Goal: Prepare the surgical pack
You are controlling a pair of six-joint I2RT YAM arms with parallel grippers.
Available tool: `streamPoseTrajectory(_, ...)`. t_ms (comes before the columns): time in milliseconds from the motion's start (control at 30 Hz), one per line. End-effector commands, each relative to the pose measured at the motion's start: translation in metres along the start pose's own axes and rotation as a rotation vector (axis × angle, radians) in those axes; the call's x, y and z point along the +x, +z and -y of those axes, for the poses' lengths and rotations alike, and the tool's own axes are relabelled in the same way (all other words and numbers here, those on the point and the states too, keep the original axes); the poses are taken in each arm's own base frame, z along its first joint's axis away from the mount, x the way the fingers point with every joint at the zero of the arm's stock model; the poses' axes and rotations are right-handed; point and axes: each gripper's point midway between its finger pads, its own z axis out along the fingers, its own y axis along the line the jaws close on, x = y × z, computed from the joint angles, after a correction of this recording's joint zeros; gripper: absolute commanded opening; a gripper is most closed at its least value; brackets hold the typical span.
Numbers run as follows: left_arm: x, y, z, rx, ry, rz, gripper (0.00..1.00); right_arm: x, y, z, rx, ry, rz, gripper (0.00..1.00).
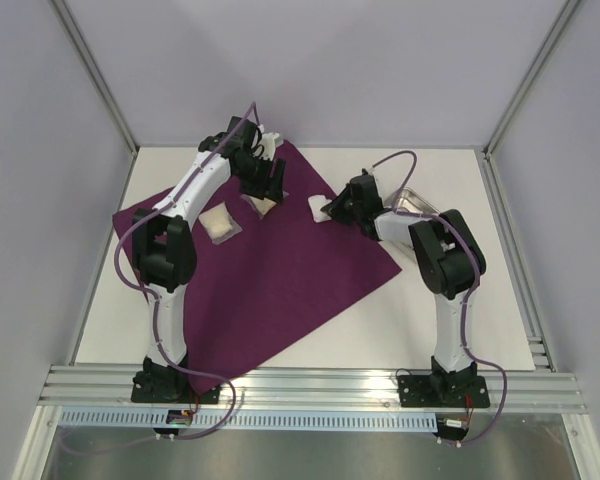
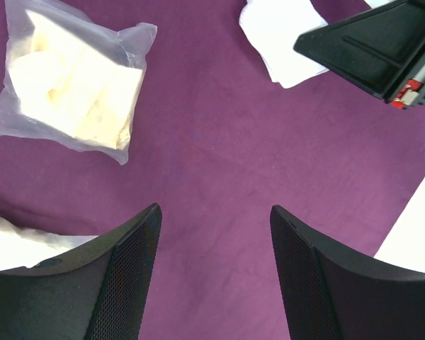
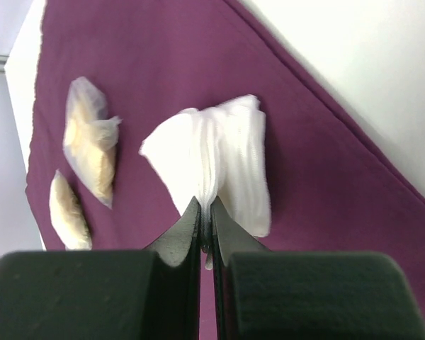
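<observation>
A dark-purple cloth (image 1: 280, 280) lies spread as a diamond on the table. My right gripper (image 3: 205, 207) is shut on a folded white gauze pad (image 3: 223, 159), holding it just above the cloth's right-hand upper edge (image 1: 317, 208). Two tan packets lie on the cloth: one (image 1: 221, 224) left of centre, the other (image 1: 260, 203) below my left gripper (image 1: 270, 182). In the left wrist view that gripper (image 2: 214, 212) is open over bare cloth (image 2: 219, 142), one packet (image 2: 74, 85) ahead on the left, the other (image 2: 14, 244) by its left finger. A steel tray (image 1: 415, 200) sits partly hidden behind the right arm.
White table (image 1: 450, 300) surrounds the cloth, bounded by metal frame posts and grey walls. In the left wrist view the right gripper's black body (image 2: 382, 49) reaches in at the upper right, over the gauze (image 2: 280, 35).
</observation>
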Motion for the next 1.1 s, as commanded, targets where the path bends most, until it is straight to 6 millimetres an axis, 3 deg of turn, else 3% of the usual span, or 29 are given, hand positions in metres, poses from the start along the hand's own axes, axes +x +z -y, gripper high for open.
streamPoseTrajectory(0, -0.001, -0.003, 0.007, 0.025, 0.019, 0.001, 0.72, -0.007, 0.005, 0.004, 0.001, 0.042, 0.062, 0.01)
streamPoseTrajectory(100, -0.001, -0.003, 0.008, 0.028, 0.015, 0.001, 0.72, -0.005, 0.005, 0.007, 0.015, 0.038, 0.054, 0.01)
streamPoseTrajectory(200, -0.001, -0.002, 0.009, 0.034, 0.013, 0.002, 0.72, 0.0, 0.008, 0.014, 0.045, 0.03, 0.028, 0.07)
streamPoseTrajectory(300, 0.0, -0.002, 0.009, 0.037, 0.013, -0.002, 0.72, -0.002, 0.004, 0.016, 0.067, 0.004, 0.028, 0.27)
streamPoseTrajectory(500, -0.001, -0.004, 0.011, 0.043, 0.016, -0.001, 0.72, -0.016, -0.019, 0.004, 0.078, -0.065, 0.064, 0.5)
streamPoseTrajectory(600, -0.001, -0.004, 0.011, 0.046, 0.016, 0.002, 0.72, -0.021, -0.027, -0.003, 0.075, -0.106, 0.065, 0.53)
streamPoseTrajectory(833, 0.0, -0.005, 0.013, 0.052, 0.015, -0.004, 0.72, -0.031, -0.043, 0.004, 0.127, -0.156, 0.093, 0.59)
streamPoseTrajectory(933, 0.002, -0.006, 0.014, 0.054, 0.017, -0.01, 0.72, -0.034, -0.032, -0.005, 0.045, -0.153, 0.044, 0.61)
streamPoseTrajectory(967, 0.003, -0.005, 0.013, 0.054, 0.015, -0.012, 0.72, -0.034, -0.021, 0.004, 0.045, -0.143, 0.011, 0.61)
streamPoseTrajectory(1000, 0.003, -0.005, 0.013, 0.054, 0.015, -0.012, 0.72, -0.037, -0.018, -0.01, -0.011, -0.152, -0.023, 0.61)
streamPoseTrajectory(1067, 0.005, -0.005, 0.013, 0.053, 0.017, -0.018, 0.72, -0.031, -0.006, -0.001, 0.002, -0.158, -0.072, 0.61)
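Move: The folded gauze is already pinched at its top fold by the right hand, its middle about 1 cm ahead, 1 cm left and 2 cm below. From that hand one packet lies some 13 cm left and 3 cm ahead, the other packet 22 cm left and 2 cm back; the tray is 20 cm right and 4 cm back. From the idle left hand the gauze is about 11 cm right, 4 cm ahead and 13 cm lower. The right hand dips about 1.5 cm, opens, letting go of the gauze, then draws right some 3 cm, rising. ##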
